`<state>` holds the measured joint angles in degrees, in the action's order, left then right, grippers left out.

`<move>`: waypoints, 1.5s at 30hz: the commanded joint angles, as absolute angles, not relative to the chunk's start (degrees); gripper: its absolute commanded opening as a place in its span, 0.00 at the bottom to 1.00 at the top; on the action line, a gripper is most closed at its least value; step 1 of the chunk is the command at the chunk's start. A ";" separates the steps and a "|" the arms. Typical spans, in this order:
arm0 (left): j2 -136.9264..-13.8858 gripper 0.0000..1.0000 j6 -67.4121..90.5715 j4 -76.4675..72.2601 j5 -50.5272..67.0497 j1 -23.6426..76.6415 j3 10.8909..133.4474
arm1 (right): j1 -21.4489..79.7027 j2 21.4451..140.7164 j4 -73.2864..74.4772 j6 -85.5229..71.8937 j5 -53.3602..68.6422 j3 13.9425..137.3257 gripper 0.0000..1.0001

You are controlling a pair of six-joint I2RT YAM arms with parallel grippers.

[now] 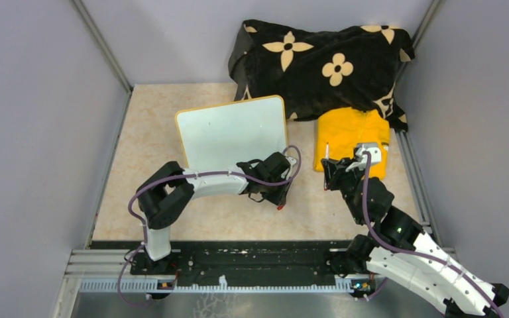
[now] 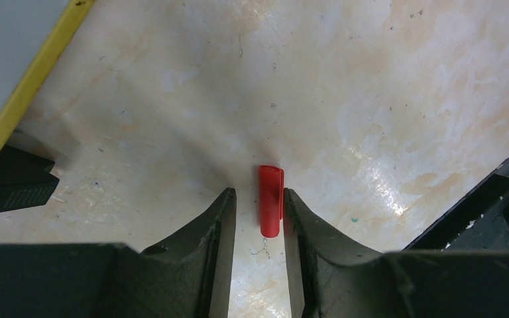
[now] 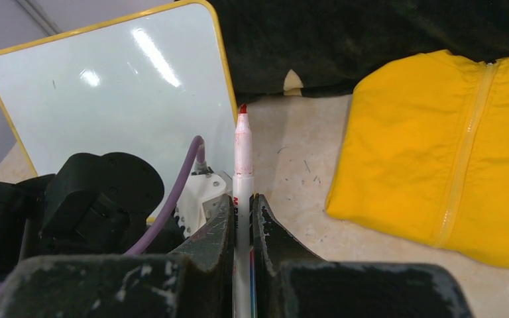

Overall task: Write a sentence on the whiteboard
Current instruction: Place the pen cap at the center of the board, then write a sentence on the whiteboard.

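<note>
The whiteboard (image 1: 232,132) (image 3: 113,93) stands tilted at the back of the table, and its yellow frame (image 2: 33,86) shows in the left wrist view. Its surface is plain white; the sentence is not in view. My right gripper (image 1: 330,173) (image 3: 242,199) is shut on a white marker pen (image 3: 242,152), uncapped, with its red tip pointing up beside the board's right edge. Just in front of the board, my left gripper (image 1: 273,193) (image 2: 258,193) is open. A red cap (image 2: 270,209) (image 1: 280,207) lies on the table between the fingers, close against the right one.
A black blanket with beige flowers (image 1: 318,59) is heaped at the back right. A yellow jacket (image 1: 351,139) (image 3: 437,146) lies in front of it, right of the board. Grey walls close in both sides. A black rail (image 1: 252,255) runs along the near edge.
</note>
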<state>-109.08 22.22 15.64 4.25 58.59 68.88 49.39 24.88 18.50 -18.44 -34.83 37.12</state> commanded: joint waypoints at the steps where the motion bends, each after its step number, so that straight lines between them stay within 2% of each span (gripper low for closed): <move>1: -106.47 0.39 21.81 18.32 2.06 58.96 71.49 | 49.57 25.22 17.47 -18.01 -34.49 38.58 0.00; 8: -96.14 0.49 22.38 19.94 -2.92 58.97 73.45 | 49.57 27.04 17.01 -17.20 -32.55 41.75 0.00; 14: -83.08 0.60 22.55 19.23 -12.95 58.61 69.96 | 49.51 31.81 13.22 -15.89 -26.19 44.74 0.00; 19: -69.62 0.81 19.06 10.68 -16.08 55.37 61.27 | 49.57 36.91 9.81 -13.87 -17.59 47.33 0.00; 22: -62.93 0.90 15.81 1.89 -14.41 51.76 54.54 | 49.65 40.13 7.80 -13.30 -13.24 48.21 0.00; 25: -59.33 0.94 16.90 -1.52 -10.17 45.62 51.01 | 49.65 42.93 5.43 -13.26 -10.43 48.34 0.00; 31: -57.79 0.98 20.28 -2.68 -17.26 43.33 51.40 | 49.61 47.03 1.06 -13.43 -5.39 48.18 0.00; 33: -56.84 0.99 18.50 -4.98 -13.95 43.33 50.95 | 49.63 48.25 -0.74 -13.23 -1.41 48.15 0.00; 38: -54.31 0.98 11.89 -11.36 2.79 43.25 48.42 | 49.58 50.87 -3.02 -13.40 7.78 49.22 0.00; 42: -54.91 0.98 18.76 -11.04 9.37 42.24 48.99 | 49.64 51.33 -4.48 -13.51 11.03 49.19 0.00; 45: -53.54 0.99 26.51 -16.58 19.00 39.08 46.15 | 49.65 51.36 -4.99 -13.55 11.44 48.81 0.00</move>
<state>-55.00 18.15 -9.23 5.26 42.15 48.93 49.39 51.68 0.10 -13.91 7.60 45.89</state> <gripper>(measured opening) 0.986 0.045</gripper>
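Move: The pen, uncapped and held in the right hand, lies about 13 cm right of the left hand, 2 cm farther out and some 24 cm above it. The red cap lies a centimetre below the left fingertips and a centimetre right, straight beneath otherwise; the whiteboard's middle is 22 cm ahead, 16 cm left, about level. From the right hand the board's middle is 21 cm ahead, 28 cm left, 26 cm down; the cap is 12 cm left, 1 cm back and 26 cm down. Upward first, the left hand leaves the already freed cap, climbing about 31 cm while swinging left and forward, then easing back right; it opens from about a third to fully wide and tips up from pointing down to point right, nearly level. The right hand keeps its grip on the pen and carries it some 17 cm left, turning about 45 degrees counter-clockwise, until the pen's writing tip comes close to the open left fingers. ##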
